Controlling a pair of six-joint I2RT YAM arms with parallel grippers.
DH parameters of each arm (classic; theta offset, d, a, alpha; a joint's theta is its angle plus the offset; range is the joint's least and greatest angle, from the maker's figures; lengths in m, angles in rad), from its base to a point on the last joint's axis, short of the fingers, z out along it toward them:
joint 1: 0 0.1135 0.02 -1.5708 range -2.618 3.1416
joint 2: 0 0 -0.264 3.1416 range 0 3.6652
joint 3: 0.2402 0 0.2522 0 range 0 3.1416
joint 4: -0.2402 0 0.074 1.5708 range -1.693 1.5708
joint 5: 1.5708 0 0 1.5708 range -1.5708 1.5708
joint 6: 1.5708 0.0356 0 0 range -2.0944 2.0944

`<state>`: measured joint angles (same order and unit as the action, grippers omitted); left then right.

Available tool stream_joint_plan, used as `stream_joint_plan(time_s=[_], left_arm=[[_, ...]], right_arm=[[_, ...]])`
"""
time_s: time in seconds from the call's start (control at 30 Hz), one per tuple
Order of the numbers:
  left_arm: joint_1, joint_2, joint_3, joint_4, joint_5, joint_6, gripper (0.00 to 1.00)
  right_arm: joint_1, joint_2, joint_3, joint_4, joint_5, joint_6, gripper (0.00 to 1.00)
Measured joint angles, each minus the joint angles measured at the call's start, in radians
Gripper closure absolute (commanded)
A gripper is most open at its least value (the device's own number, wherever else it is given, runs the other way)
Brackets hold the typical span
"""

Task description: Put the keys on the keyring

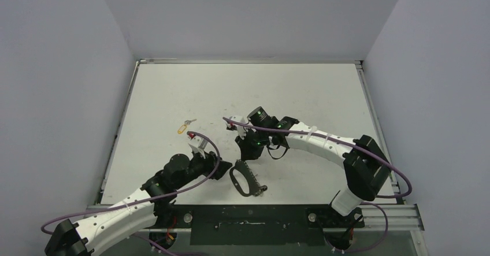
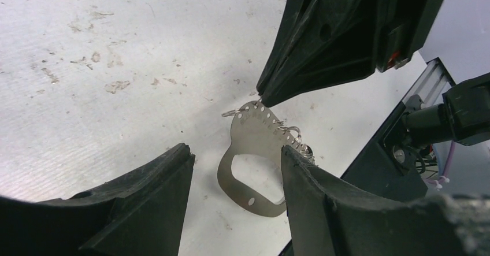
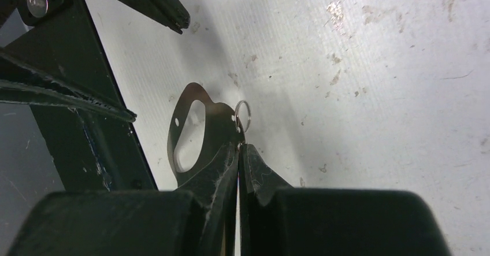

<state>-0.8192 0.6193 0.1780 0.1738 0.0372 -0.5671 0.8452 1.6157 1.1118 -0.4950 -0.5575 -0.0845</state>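
Note:
The keyring (image 1: 245,179), a flat silver oval plate with a row of small rings, is near the table's front edge. My right gripper (image 1: 241,159) is shut, its tips (image 3: 238,146) pinching the keyring's (image 3: 190,123) edge right by a small loose ring (image 3: 242,112). My left gripper (image 1: 225,169) is open just left of the keyring (image 2: 254,152); the plate shows ahead between its fingers (image 2: 173,175), untouched as far as I can see. One key with a yellow tag (image 1: 184,128) lies apart on the table, up and to the left.
The black front rail (image 1: 248,224) and the arm bases run just in front of the keyring. Purple cables (image 1: 214,152) loop over both arms. Grey walls close the table (image 1: 242,88) on three sides.

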Motion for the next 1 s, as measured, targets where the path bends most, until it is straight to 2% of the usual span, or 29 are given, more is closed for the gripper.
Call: stream_joint_plan(time_s=[0.33,0.5,0.7,0.83,1.0], left_arm=[[0.0,-0.022,0.0,-0.036,-0.055,0.069,0.45],[0.0,-0.013,0.025,-0.047,-0.056,0.147,0.46],[0.0,-0.029,0.113,-0.056,-0.031,0.322,0.46],[0.0,-0.051,0.136,-0.044,-0.017,0.423,0.46],[0.0,-0.053,0.137,-0.037,-0.01,0.496,0.46]], right_arm=[[0.001,-0.097,0.0,0.027,0.052,-0.07,1.0],[0.016,-0.216,-0.038,0.04,0.103,-0.213,1.0],[0.026,-0.387,-0.113,0.092,0.128,-0.397,1.0],[0.026,-0.408,-0.127,0.117,0.126,-0.473,1.0],[0.026,-0.355,-0.121,0.119,0.101,-0.536,1.0]])
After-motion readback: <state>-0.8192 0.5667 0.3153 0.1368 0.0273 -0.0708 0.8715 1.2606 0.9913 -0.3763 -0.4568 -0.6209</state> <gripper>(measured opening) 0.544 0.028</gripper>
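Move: Pinched by one end of its holed edge in the right fingertips, the keyring plate has its middle roughly 6 cm back, 1 cm right and 4 cm below the right hand. From the open left hand the plate's middle lies about 6 cm to the right, 3 cm back and 5 cm lower. The black-tagged key hangs at the plate's far end, some 9 cm back, 7 cm right and 8 cm below the right hand. Lifting the keyring plate, the right hand rises nearly 10 cm, drifts a little forward and right, and sinks about 1 cm at the end; it turns some 45 degrees, fingertips swinging forward, and keeps its shut pinch. The left hand, half open and touching nothing, creeps forward, then climbs 6 to 7 cm beside it, tipping up from its downward slant. ##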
